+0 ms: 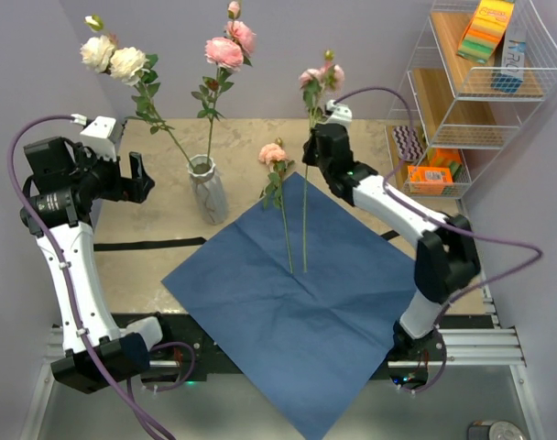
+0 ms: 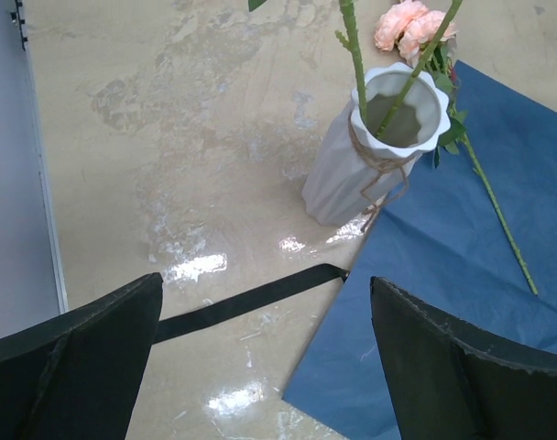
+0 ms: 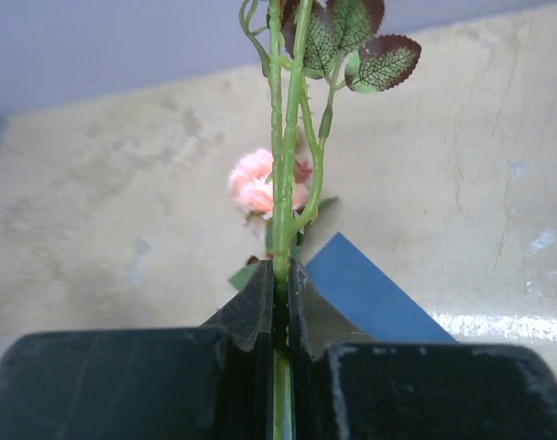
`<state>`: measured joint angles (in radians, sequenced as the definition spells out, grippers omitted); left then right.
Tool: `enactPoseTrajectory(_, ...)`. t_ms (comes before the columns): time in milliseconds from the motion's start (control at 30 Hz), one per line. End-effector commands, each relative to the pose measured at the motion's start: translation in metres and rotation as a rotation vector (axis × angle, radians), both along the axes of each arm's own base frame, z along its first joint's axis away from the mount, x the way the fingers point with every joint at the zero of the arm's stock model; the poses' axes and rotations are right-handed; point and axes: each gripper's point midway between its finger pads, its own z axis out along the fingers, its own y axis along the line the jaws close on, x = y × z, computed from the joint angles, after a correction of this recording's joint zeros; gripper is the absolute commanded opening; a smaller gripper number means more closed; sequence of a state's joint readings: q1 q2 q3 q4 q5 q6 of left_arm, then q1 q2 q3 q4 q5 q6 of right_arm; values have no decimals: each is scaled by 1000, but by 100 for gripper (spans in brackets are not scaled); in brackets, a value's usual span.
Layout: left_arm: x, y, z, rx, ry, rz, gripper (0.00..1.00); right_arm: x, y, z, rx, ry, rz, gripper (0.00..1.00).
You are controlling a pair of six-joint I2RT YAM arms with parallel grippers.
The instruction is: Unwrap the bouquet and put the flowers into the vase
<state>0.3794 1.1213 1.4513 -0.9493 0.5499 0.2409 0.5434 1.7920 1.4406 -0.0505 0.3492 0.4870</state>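
Observation:
The bouquet is apart: its blue paper lies spread flat on the table. The whitish vase holds two flowers, one with white roses and one with pink roses. My right gripper is shut on the thin green stem of a third, pink flower, holding it slanted, its head toward the back and its lower end over the paper. A peach rose lies on the paper beside it. My left gripper stands open left of the vase, holding nothing.
A black ribbon lies on the table left of the paper. A white wire shelf with sponges and small boxes stands at the back right. The paper's near corner hangs over the table's front edge.

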Motion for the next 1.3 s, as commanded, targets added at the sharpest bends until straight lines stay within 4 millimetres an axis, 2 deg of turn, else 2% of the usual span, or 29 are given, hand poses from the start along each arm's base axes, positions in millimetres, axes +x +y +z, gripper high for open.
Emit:
enactPoseTrajectory(0,-8,-12,22,-15,-55,-60,99,-36,-14,129,205,-390,7,0)
enactPoseTrajectory(33,-8,-14,23,-18,-60,-70,99,-51,-12,127,172,-437,53,0)
enactPoseTrajectory(67,-9,-18,25,-30,-66,-89,99,-73,-8,182,245,-619,116,0)
enactPoseTrajectory(133,-9,-21,26,-45,-60,-103,99,-100,6,210,200,-761,204,0)
enactPoseTrajectory(167,-10,-24,31,-49,-72,-118,99,-113,14,232,205,-827,252,0)
enactPoseTrajectory(200,-10,-25,31,-57,-67,-123,99,-125,27,244,201,-861,304,0)
enactPoseTrajectory(233,-11,-29,34,-65,-72,-143,99,-132,29,268,194,-916,318,0)
enactPoseTrajectory(300,-15,-34,40,-69,-82,-175,99,-145,43,290,214,-972,369,0)
enactPoseTrajectory(333,-18,-41,44,-69,-99,-217,99,-152,45,315,234,-1025,383,0)
enactPoseTrajectory(367,-23,-44,50,-64,-114,-233,99,-158,49,329,244,-1061,402,0)
enactPoseTrajectory(400,-26,-47,54,-61,-128,-252,99,-163,66,333,240,-1082,448,0)
enactPoseTrajectory(433,-29,-53,59,-63,-146,-284,99,-173,67,359,259,-1143,456,0)
enactPoseTrajectory(467,-32,-56,67,-56,-170,-296,99,-181,72,372,273,-1191,472,0)
enactPoseTrajectory(500,-33,-58,71,-58,-181,-307,99,-187,89,373,280,-1221,515,0)
enactPoseTrajectory(567,-33,-60,81,-64,-205,-313,99,-205,89,403,317,-1377,505,0)
enactPoseTrajectory(600,-33,-61,83,-66,-212,-314,99,-213,94,410,338,-1416,518,0)
enactPoseTrajectory(633,-33,-61,84,-75,-210,-311,99,-211,105,419,362,-1447,527,0)
enactPoseTrajectory(700,-30,-60,84,-80,-207,-309,99,-214,114,432,420,-1467,544,0)
enactPoseTrajectory(733,-29,-59,82,-81,-199,-303,99,-212,125,439,453,-1483,564,0)
enactPoseTrajectory(800,-28,-59,78,-83,-193,-301,99,-213,137,445,475,-1490,573,0)
enactPoseTrajectory(833,-28,-57,77,-80,-194,-294,99,-217,134,459,497,-1524,564,0)
enactPoseTrajectory(867,-28,-57,74,-78,-199,-294,99,-209,149,449,489,-1511,581,0)
enactPoseTrajectory(933,-28,-57,72,-72,-202,-291,99,-210,152,456,511,-1531,574,0)
enactPoseTrajectory(967,-29,-57,72,-67,-206,-291,99,-201,162,446,512,-1513,574,0)
enactPoseTrajectory(1067,-30,-55,74,-52,-214,-285,99,-194,168,441,513,-1515,563,0)
enactPoseTrajectory(1200,-28,-56,72,-54,-207,-291,99,-176,185,418,508,-1486,550,0)
enactPoseTrajectory(1267,-27,-56,69,-66,-197,-294,99,-170,189,413,507,-1475,541,0)
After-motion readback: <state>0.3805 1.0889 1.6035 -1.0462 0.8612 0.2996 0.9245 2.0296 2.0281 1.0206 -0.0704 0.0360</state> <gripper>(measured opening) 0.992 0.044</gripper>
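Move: The right hand already holds a pink rose by its stem; the vase it is meant for stands about 20 cm to that hand's left and 8 cm nearer the base, its middle some 10 cm below. The heads of the pink roses already in the vase rise about 14 cm left, 2 cm ahead and 24 cm above the right hand. The last peach rose's head lies 7 cm ahead, 8 cm left, 18 cm down. From the left hand the vase is about 12 cm ahead, 12 cm right and 20 cm below. Keep the right gripper shut on the rose stem and sweep it steeply up, about 40 cm, while carrying it back and then some 20 cm left until it is high above the vase, tilting the fingers up some 80 degrees to stand the stem upright; finish by easing slightly down and forward. Swing the empty, open left gripper up and to the right, turning it a little clockwise. ##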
